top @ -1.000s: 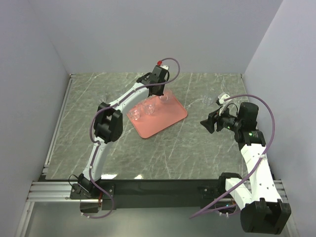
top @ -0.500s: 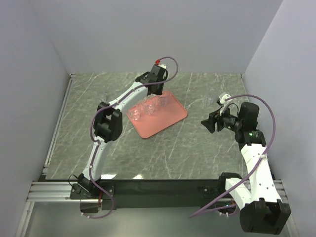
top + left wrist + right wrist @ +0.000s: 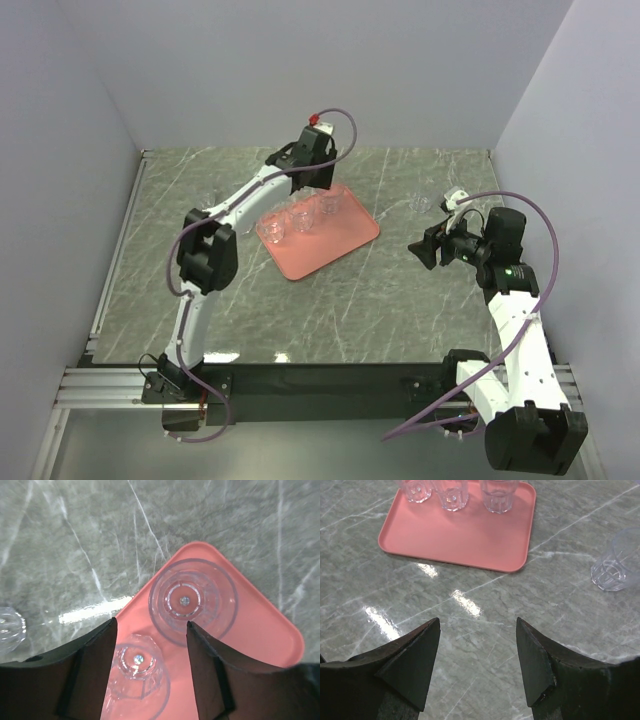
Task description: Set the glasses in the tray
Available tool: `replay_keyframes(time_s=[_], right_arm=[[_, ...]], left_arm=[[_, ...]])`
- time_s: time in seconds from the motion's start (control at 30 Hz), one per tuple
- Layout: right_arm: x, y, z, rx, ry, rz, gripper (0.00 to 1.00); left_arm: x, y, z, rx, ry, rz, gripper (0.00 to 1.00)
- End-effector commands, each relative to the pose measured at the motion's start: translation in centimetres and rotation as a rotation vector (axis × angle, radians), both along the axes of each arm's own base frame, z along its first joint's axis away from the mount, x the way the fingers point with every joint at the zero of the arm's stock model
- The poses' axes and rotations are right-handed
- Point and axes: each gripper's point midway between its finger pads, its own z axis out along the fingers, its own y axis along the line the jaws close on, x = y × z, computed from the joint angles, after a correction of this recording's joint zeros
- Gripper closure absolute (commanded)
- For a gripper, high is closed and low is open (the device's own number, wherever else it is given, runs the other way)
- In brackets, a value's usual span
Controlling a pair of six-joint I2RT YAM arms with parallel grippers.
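The salmon-pink tray (image 3: 335, 243) lies at mid-table with three clear glasses standing in a row in it (image 3: 273, 230) (image 3: 300, 218) (image 3: 328, 207). My left gripper (image 3: 316, 183) hovers over the tray's far end, open and holding nothing. In the left wrist view the left gripper (image 3: 150, 621) looks down on the end glass (image 3: 192, 600) just beyond the fingertips and the middle glass (image 3: 137, 672) below the gap, both standing on the tray (image 3: 260, 625). My right gripper (image 3: 421, 250) (image 3: 478, 620) hangs open over bare table right of the tray (image 3: 455, 535).
One more glass (image 3: 420, 202) (image 3: 619, 560) stands on the marble at the far right, near the right gripper. Another glass (image 3: 7, 627) sits on the table left of the tray. White walls close in the table on three sides.
The left gripper has opened and let go of the end glass in the tray, then risen and drawn back a little to the left. The right arm has not moved.
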Motion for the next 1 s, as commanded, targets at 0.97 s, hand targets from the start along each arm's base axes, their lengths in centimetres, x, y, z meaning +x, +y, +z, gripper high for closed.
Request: replay_keyframes(time_s=[0.97], right_arm=[[6.5, -2.9, -1.5, -0.119, 0.143, -0.140, 0.31]], left_arm=[[-19.0, 23.4, 9.0, -0.136, -0.372, 0.320, 0.07]])
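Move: The nearer of two glasses left of the tray stands about 20 cm left of the left hand, 6 cm back and 6 below; the farther one is 21 cm left and level, and another glass lies 28 cm left and level. The just-placed tray glass is 1 cm ahead and 1 right. The right-side glass is some 23 cm ahead of the right hand, 5 right and 14 below; the tray's middle is 16 ahead, 19 left and 20 below. The just-placed glass stays on the tray as the left hand, already free of it, rises about 8 cm, then swings left and back some 30 cm to the robot's side of the remaining left glasses, opening wider, turning counter-clockwise and tipping up about 15 degrees. The right-side glass is approached by the open right hand, about 5 cm forward and 4 down, slightly right, fingers tipping down. ##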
